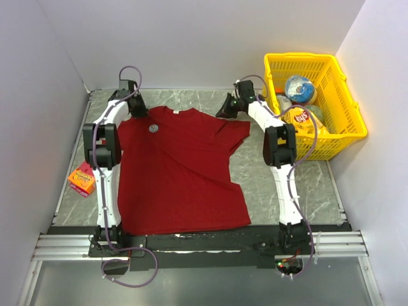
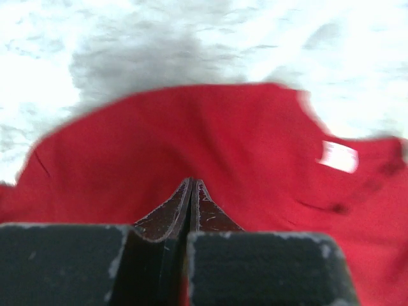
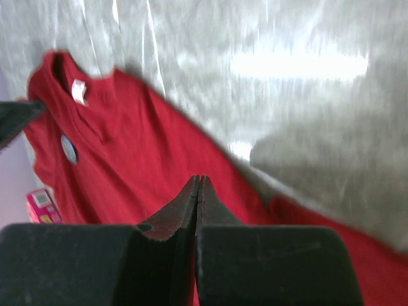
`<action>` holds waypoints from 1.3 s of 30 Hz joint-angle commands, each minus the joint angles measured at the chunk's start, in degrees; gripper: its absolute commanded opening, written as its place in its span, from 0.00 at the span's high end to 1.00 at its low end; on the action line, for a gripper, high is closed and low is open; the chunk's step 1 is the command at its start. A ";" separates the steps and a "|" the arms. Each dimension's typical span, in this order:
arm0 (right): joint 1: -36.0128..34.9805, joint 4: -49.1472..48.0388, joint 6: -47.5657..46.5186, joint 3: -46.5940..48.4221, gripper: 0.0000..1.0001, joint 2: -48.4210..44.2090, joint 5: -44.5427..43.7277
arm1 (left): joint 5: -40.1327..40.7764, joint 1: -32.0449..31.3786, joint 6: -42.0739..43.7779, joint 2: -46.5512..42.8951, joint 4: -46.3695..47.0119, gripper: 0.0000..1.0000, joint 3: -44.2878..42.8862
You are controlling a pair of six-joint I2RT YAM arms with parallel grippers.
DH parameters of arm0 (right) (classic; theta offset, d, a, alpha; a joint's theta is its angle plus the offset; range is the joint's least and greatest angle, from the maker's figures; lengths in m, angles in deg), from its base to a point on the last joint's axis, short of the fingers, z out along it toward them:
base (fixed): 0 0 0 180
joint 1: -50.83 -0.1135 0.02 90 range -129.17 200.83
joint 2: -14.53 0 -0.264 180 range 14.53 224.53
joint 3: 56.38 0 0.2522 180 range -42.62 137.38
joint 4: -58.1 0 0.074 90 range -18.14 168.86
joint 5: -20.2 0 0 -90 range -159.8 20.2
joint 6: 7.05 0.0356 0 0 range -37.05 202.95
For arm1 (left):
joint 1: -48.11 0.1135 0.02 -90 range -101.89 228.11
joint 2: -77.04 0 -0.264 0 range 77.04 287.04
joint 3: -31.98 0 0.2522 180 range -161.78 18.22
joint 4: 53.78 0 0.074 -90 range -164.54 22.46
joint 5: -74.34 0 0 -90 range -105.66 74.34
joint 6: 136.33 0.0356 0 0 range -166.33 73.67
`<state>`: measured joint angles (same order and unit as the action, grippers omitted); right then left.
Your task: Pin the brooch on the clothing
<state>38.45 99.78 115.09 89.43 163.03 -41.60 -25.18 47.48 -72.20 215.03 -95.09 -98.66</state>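
The clothing (image 1: 178, 172), a dark-red T-shirt, lies spread flat between the two arms, neck to the far side. The brooch (image 1: 153, 128), a tiny whitish disc, sits on its chest just left of the collar and also shows as the brooch (image 3: 69, 148) in the right wrist view. My left gripper (image 1: 140, 113) is shut and empty at the shirt's left shoulder; its tips (image 2: 192, 182) hover over red cloth (image 2: 191, 140), with the white neck label (image 2: 338, 156) to the right. My right gripper (image 1: 222, 112) is shut and empty by the right sleeve; its tips (image 3: 199, 178) are over the clothing's (image 3: 140, 166) edge.
A yellow basket (image 1: 299, 57) with a chips bag (image 1: 299, 118) and other items stands at the far right. An orange-and-pink packet (image 1: 83, 179) lies left of the left arm on the grey table (image 1: 306, 185). White walls close in the left, back and right.
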 commanded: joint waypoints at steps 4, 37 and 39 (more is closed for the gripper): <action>0.43 -11.75 -6.38 -15.23 1.00 -25.35 -0.44 | -4.72 -8.86 -0.06 -12.58 10.52 0.94 -4.65; 6.93 -13.51 -10.78 -42.31 1.00 -55.61 3.17 | -8.50 -23.63 -11.13 18.01 8.75 0.99 -21.54; 7.20 -13.33 -10.87 -42.49 1.00 -55.69 3.35 | -8.24 -23.55 -11.48 19.15 8.30 0.99 -22.60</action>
<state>44.85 88.35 104.32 47.27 110.25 -39.91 -35.22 24.23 -83.00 231.42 -83.97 -117.92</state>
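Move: The clothing's right shoulder lies about 32 cm to the left hand's right, 3 cm back and a few cm below. The neck label is some 15 cm to that hand's right and 2 cm ahead; the brooch is closer, roughly 4 cm right and 6 cm back. From the right hand, the shoulder is almost directly beneath, some 3 cm back, with the right sleeve about 10 cm right and 8 cm back. The clothing's right shoulder gets a change of hands. The right arm, fingers shut, climbs over 20 cm off it while drawing back about 12 cm and drifting right. The left hand, empty and nearly shut, arcs high past the collar some 30 cm to the right and sinks to its starting height over the shoulder, turning about 25 degrees clockwise; whether it touches can't be seen. ##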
